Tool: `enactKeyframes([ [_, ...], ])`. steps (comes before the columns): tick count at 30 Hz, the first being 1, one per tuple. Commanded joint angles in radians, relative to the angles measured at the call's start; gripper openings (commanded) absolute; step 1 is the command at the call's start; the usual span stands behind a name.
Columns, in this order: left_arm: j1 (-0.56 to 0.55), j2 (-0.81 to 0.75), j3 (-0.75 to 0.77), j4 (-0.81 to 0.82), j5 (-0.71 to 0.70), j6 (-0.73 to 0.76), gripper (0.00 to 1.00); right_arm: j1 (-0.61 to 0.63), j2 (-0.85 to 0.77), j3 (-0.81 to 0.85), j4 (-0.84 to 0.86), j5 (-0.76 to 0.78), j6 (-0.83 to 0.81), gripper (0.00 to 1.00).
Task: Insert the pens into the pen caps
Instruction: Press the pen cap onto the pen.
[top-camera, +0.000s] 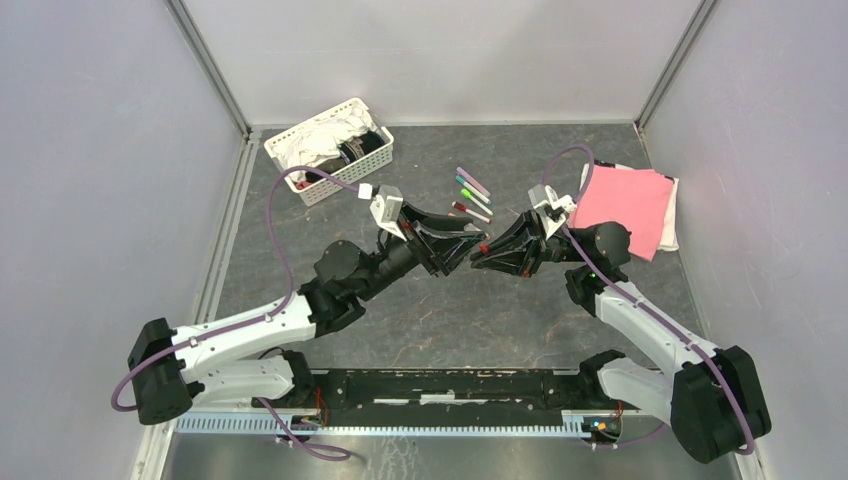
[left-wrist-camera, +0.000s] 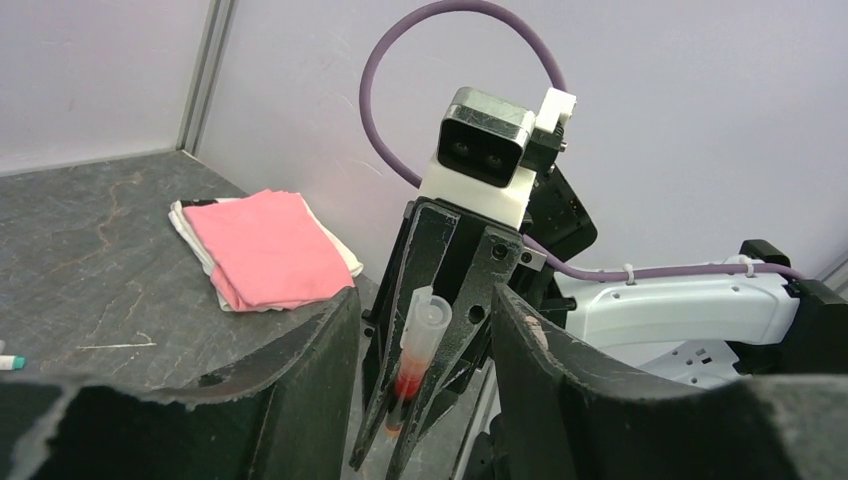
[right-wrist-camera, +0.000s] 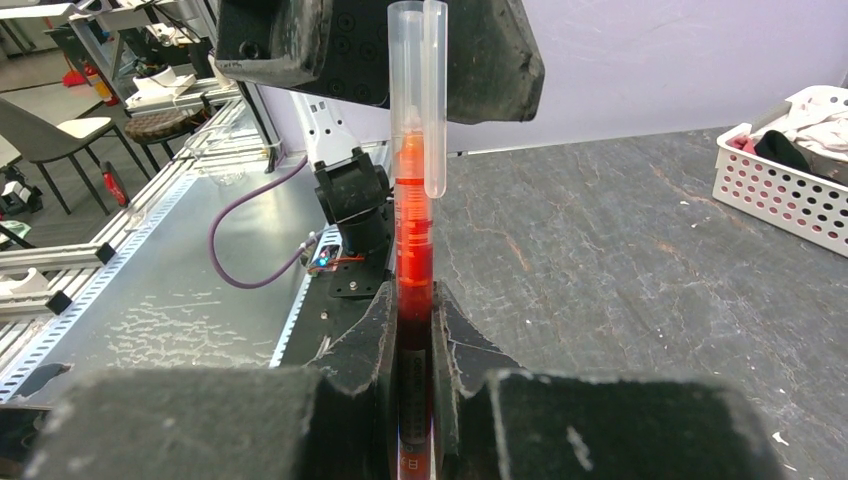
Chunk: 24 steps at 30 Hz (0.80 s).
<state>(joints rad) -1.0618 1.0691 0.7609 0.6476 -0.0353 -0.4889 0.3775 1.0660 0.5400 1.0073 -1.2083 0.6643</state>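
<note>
My right gripper (right-wrist-camera: 415, 310) is shut on a red pen (right-wrist-camera: 413, 240), held off the table at mid-table (top-camera: 482, 256). A clear pen cap (right-wrist-camera: 415, 80) with a clip sits over the pen's tip. My left gripper (top-camera: 476, 244) faces it tip to tip and is open. In the left wrist view the pen cap (left-wrist-camera: 428, 318) stands between my two wide-apart left fingers (left-wrist-camera: 320, 370), touching neither. Several other pens (top-camera: 472, 196) with coloured ends lie in a row on the table behind the grippers.
A white basket (top-camera: 372, 158) of cloths stands at the back left. A pink cloth (top-camera: 625, 205) on a white one lies at the back right. Grey walls close in the table on three sides.
</note>
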Motion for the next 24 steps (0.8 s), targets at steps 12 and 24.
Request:
enactKeyframes([
  [12, 0.001, 0.030, 0.066, 0.011, -0.003, 0.020, 0.50, -0.004, -0.005, -0.003, 0.016, 0.019, -0.002, 0.00],
  [24, -0.004, 0.048, 0.082, -0.038, 0.005, 0.032, 0.02, -0.002, -0.002, 0.009, 0.015, 0.010, -0.009, 0.00],
])
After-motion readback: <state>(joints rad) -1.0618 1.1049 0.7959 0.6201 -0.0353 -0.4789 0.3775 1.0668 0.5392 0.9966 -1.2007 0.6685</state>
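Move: The clear pen cap sits on top of the upright red pen in the right fingers. It is just off the left fingertips, about 2 cm to the left hand's right, 1 cm farther out and 1 cm lower. From the right hand the same cap is roughly 7 cm up and 1 cm ahead. On the table some 35 cm below the left hand, the dark-red-capped marker lies about 19 cm ahead and 2 cm right, with the green-capped one 2 cm beyond it. Easing rightwards by about 1 cm, with a little forward, the left hand brings its half-open fingers around the clear cap after a tiny rise. They then close quickly until nearly shut, pinching the cap from both sides. The right hand stays in place and keeps its grip on the red pen, holding it upright beneath. ##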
